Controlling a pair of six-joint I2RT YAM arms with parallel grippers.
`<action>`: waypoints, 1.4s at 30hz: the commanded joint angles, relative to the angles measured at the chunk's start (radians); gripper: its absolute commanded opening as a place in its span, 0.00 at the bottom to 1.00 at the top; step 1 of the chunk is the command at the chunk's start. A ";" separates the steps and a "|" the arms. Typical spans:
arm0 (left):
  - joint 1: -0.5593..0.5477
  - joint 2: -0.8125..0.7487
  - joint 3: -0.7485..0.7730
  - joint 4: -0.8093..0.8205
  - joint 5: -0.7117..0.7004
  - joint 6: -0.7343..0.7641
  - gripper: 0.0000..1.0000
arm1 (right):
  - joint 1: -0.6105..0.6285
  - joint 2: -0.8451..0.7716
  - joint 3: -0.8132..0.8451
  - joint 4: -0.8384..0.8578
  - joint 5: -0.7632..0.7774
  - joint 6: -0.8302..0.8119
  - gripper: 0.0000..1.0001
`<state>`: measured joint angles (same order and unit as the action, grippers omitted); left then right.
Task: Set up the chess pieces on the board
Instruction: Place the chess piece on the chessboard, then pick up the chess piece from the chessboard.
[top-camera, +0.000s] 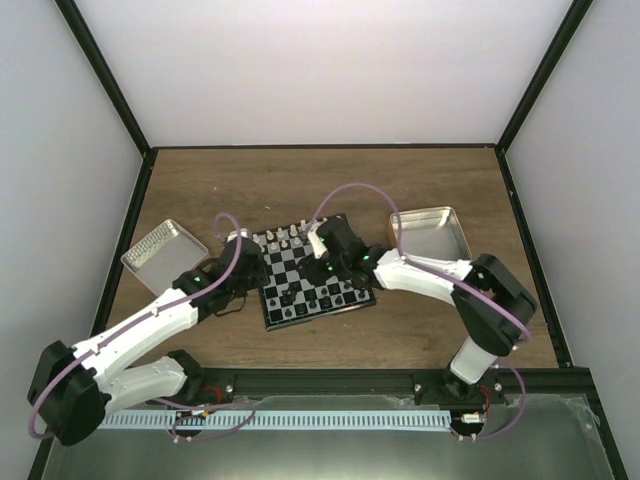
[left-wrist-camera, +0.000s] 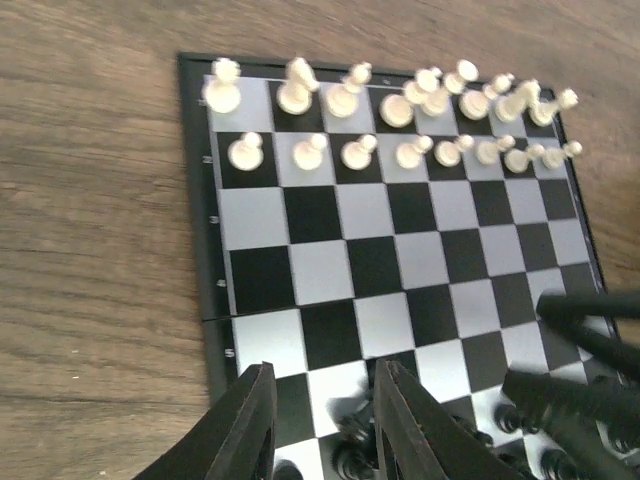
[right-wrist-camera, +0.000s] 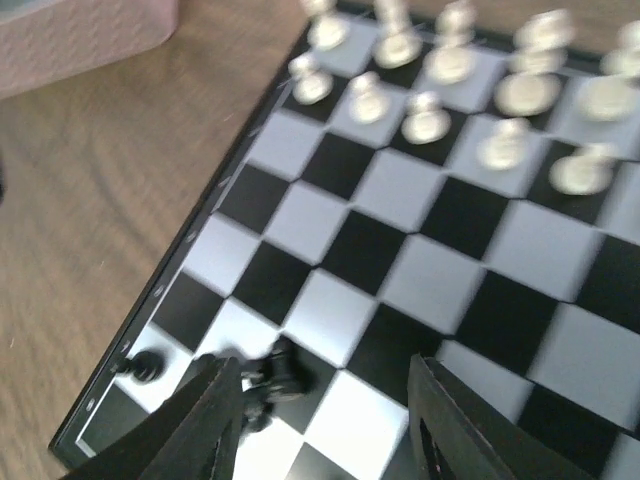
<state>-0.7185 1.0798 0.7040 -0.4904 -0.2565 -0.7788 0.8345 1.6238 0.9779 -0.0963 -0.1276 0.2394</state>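
The board (top-camera: 300, 262) lies mid-table, with white pieces along its far rows and black chess pieces (top-camera: 322, 297) along its near rows. My left gripper (top-camera: 258, 283) hangs over the board's left side. In the left wrist view its jaws (left-wrist-camera: 323, 372) stand a little apart, and blurred black pieces (left-wrist-camera: 355, 432) stand between them close to the right finger, none clamped. My right gripper (top-camera: 330, 268) is over the board's middle. In the right wrist view it (right-wrist-camera: 325, 368) is partly open, with blurred black pieces (right-wrist-camera: 278, 372) beside its left finger and a black pawn (right-wrist-camera: 147, 366) on the corner square.
A metal tin (top-camera: 163, 250) sits left of the board, also seen as a tin (right-wrist-camera: 80, 30) in the right wrist view, and another tin to its right. White pieces (left-wrist-camera: 400, 105) fill two far rows. The right gripper's fingers (left-wrist-camera: 585, 400) reach into the left wrist view.
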 joint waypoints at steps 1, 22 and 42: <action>0.064 -0.080 -0.070 0.048 0.059 -0.023 0.29 | 0.060 0.071 0.063 -0.062 -0.110 -0.111 0.45; 0.159 -0.130 -0.171 0.142 0.210 -0.039 0.30 | 0.101 0.216 0.146 -0.113 -0.046 -0.165 0.34; 0.168 -0.166 -0.182 0.141 0.209 -0.044 0.34 | 0.106 0.220 0.132 -0.080 0.074 -0.180 0.12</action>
<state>-0.5556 0.9401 0.5373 -0.3668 -0.0467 -0.8181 0.9325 1.8542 1.1095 -0.1932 -0.0978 0.0654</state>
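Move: The black chess piece lying near the left middle of the board is some 8 cm below the right hand, about 2 cm back and 3 cm to its left. A second black piece lies about 3 cm left and 1 cm back of it; a standing black piece is about 2 cm left and 3 cm back of it. From the left hand, the first piece is roughly 6 cm right, 1 cm ahead and 9 cm below. The lying black piece nearer the right hand is reached from above: that hand sinks about 6.5 cm, swinging left and first back past the piece, then easing forward again, and turns roughly 12 degrees counter-clockwise. Low down, its half-open fingers close around the piece and pinch it. The left hand edges about 2 cm left, clear of the spot, and a little lower, then waits. ##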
